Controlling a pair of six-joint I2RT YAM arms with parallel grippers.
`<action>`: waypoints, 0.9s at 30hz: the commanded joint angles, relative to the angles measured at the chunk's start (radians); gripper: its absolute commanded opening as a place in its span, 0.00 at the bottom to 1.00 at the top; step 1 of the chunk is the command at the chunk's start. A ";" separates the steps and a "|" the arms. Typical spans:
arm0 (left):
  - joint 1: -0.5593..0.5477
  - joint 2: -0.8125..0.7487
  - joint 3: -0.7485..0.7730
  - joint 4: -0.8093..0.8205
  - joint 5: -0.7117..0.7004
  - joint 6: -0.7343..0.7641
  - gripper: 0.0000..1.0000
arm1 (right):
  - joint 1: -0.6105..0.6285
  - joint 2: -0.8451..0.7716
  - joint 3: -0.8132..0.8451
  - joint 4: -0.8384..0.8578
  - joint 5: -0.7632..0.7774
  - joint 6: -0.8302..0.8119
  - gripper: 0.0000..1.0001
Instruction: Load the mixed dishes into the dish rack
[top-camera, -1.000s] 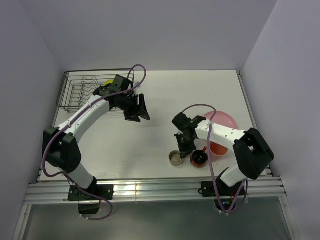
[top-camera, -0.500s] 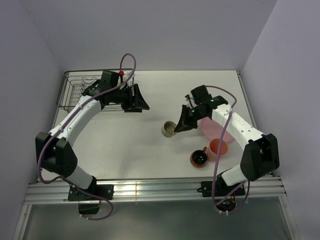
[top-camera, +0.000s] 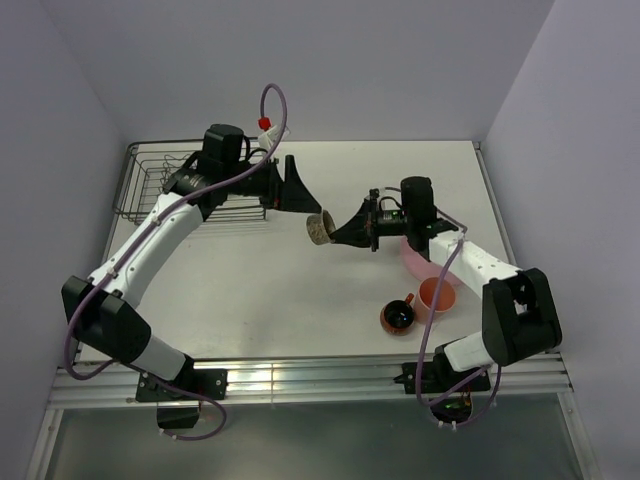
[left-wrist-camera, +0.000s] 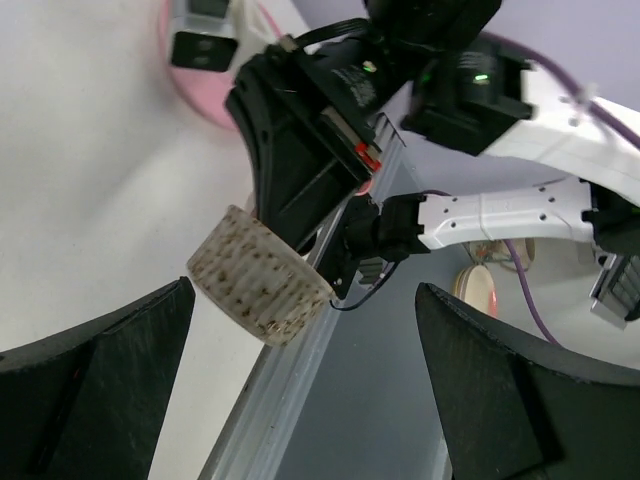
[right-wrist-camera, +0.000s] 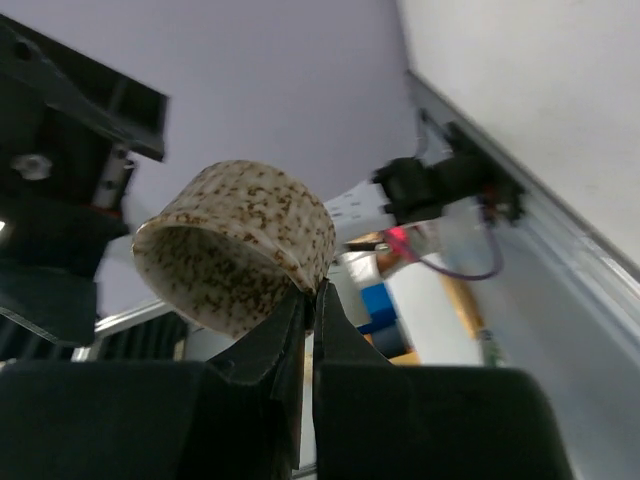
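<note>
My right gripper (top-camera: 335, 231) is shut on the rim of the small beige speckled cup (top-camera: 320, 228), holding it on its side above the middle of the table. In the right wrist view the fingertips (right-wrist-camera: 310, 300) pinch the cup's (right-wrist-camera: 238, 240) wall. My left gripper (top-camera: 295, 190) stands open just left of the cup and faces it. In the left wrist view the cup (left-wrist-camera: 262, 280) hangs ahead of the wide-apart fingers (left-wrist-camera: 95, 400), not between them. The dish rack (top-camera: 160, 180) stands at the far left, behind the left arm.
A pink plate (top-camera: 415, 262) lies under the right forearm. A salmon cup (top-camera: 437, 296) and an orange-red mug (top-camera: 398, 316) stand near the front right. Walls close in the table on three sides.
The right gripper picked the beige cup off the table and carried it up and left towards the left gripper. The left gripper opened wide and turned towards the cup.
</note>
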 joint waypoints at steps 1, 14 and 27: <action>-0.013 -0.044 0.049 0.059 0.059 0.064 0.99 | 0.016 -0.051 -0.069 0.687 -0.107 0.453 0.00; -0.032 -0.091 0.015 0.148 0.085 0.078 0.99 | 0.094 0.077 -0.129 1.386 0.014 1.057 0.00; -0.042 -0.185 -0.116 0.378 0.116 -0.061 0.99 | 0.114 0.151 -0.137 1.633 0.139 1.194 0.00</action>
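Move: The speckled bowl, already pinched by its rim in the right gripper, lies about 3 cm to the left gripper's right, some 2 cm back and 6 cm below. From the right gripper the bowl's middle is about 4 cm left, 1 cm ahead and 1 cm up. The dish rack stands roughly 22 cm ahead of the left gripper, 38 cm to its left and 25 cm below. The black cup sits some 16 cm right of the right gripper, 9 cm back, 20 cm down. Lift the speckled bowl in the shut right gripper about 7 cm and bring it some 3 cm left into the mouth of the left gripper, tipping the right fingers upward by around 20 degrees. Meanwhile raise the left gripper about 5 cm, easing it back a little and rolling it slightly, with its fingers kept wide open around the bowl's near side and not yet closing. ##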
